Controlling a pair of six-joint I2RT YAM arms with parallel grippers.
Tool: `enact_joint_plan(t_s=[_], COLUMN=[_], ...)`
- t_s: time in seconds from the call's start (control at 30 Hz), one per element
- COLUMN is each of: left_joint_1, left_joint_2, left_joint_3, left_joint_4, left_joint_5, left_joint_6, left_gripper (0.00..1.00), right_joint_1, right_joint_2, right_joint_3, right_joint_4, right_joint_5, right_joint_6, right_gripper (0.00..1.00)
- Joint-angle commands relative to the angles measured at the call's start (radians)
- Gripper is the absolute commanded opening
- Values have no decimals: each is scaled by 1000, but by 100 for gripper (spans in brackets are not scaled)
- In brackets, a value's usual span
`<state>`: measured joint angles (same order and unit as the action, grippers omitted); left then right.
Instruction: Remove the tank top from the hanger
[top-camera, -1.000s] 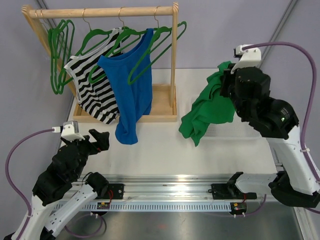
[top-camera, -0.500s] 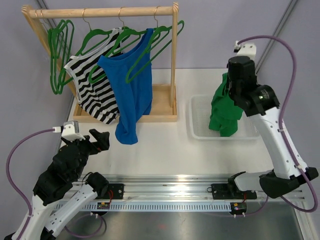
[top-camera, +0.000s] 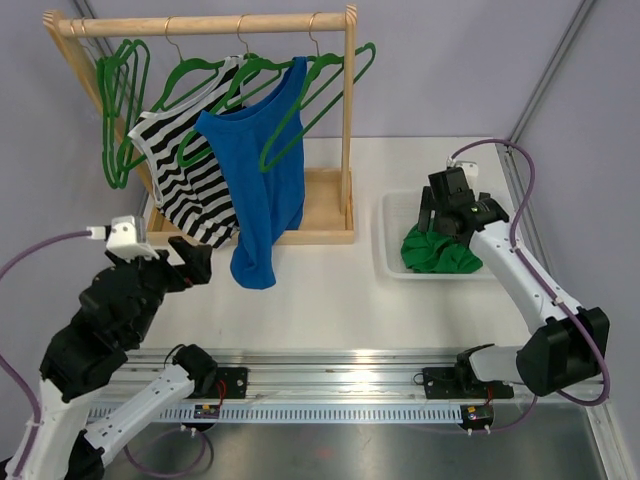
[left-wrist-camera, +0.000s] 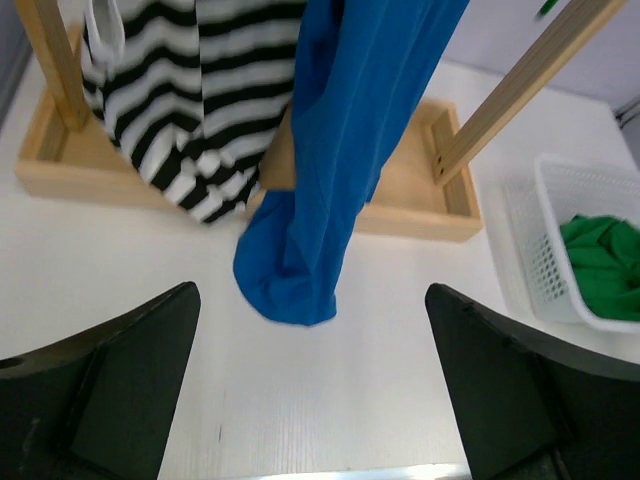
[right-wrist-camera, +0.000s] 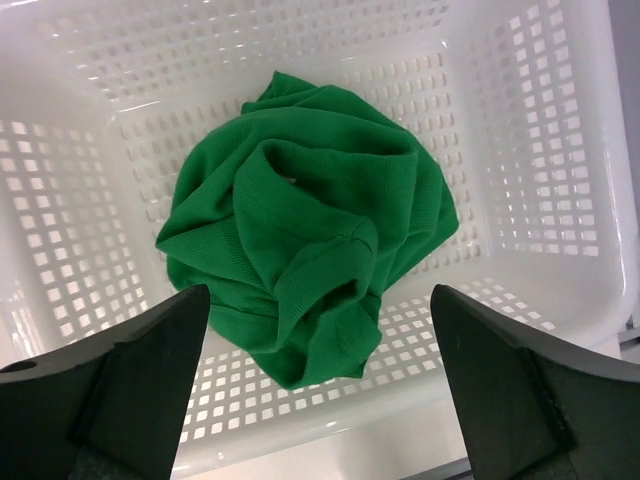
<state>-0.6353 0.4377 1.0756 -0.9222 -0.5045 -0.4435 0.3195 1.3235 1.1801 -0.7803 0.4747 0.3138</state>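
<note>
A blue tank top (top-camera: 262, 190) (left-wrist-camera: 335, 140) hangs on a green hanger (top-camera: 312, 105) on the wooden rack, its hem drooping to the table. Beside it hangs a black-and-white striped top (top-camera: 188, 180) (left-wrist-camera: 190, 80). A crumpled green tank top (top-camera: 440, 252) (right-wrist-camera: 305, 250) lies loose in the white basket (top-camera: 392, 240) (right-wrist-camera: 560, 150). My right gripper (top-camera: 447, 222) (right-wrist-camera: 318, 390) hovers open just above it, with nothing between the fingers. My left gripper (top-camera: 193, 264) (left-wrist-camera: 312, 390) is open over the table, short of the blue top's hem.
The wooden rack (top-camera: 348, 110) stands at the back left on a tray-like base (left-wrist-camera: 420, 215), with several empty green hangers (top-camera: 120, 100) on its rail. The basket (left-wrist-camera: 545, 250) sits right of the rack. Metal rails run along the near table edge.
My right arm lowered the green tank top into the basket and opened, leaving it there. My left arm shifted slightly up and left, still open.
</note>
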Motion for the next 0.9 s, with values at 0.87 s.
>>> enact_joint_plan(t_s=[0.87], left_joint_1=[344], left_joint_2=[1125], left_joint_3=[1244], left_joint_4=[151], left_joint_5=[542], left_joint_6=[537], left_gripper=[99], right_joint_1=[-7], right_joint_2=[-699], right_joint_3=[-272], right_joint_4=[101], right_joint_5=[-953], right_joint_6=[38], right_gripper=[98])
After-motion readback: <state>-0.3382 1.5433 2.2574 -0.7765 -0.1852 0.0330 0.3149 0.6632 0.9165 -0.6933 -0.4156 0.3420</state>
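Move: Up on the rack, the neck of the blue tank top's hanger is about 30 cm ahead of the left hand, 9 cm to its right and 21 cm above. Beside it hang the striped top's hanger, some 11 cm to its left, and the empty green hangers, 11 cm to its right. From the right hand that blue neck is roughly 14 cm ahead, 34 cm left and 33 cm higher; the green tank top lies 12 cm below, 3 cm ahead and 2 cm right. Climbing fast and then reaching forward, the open left hand travels about 22 cm out and 21 cm up, drifting some 6 cm right, towards the blue top's hanger, its fingers tipping up towards level. The right hand, already open, leaves the green top: up and out of the basket, back and left, then slightly down, rolling its left side up and turning counter-clockwise about 40 degrees. ##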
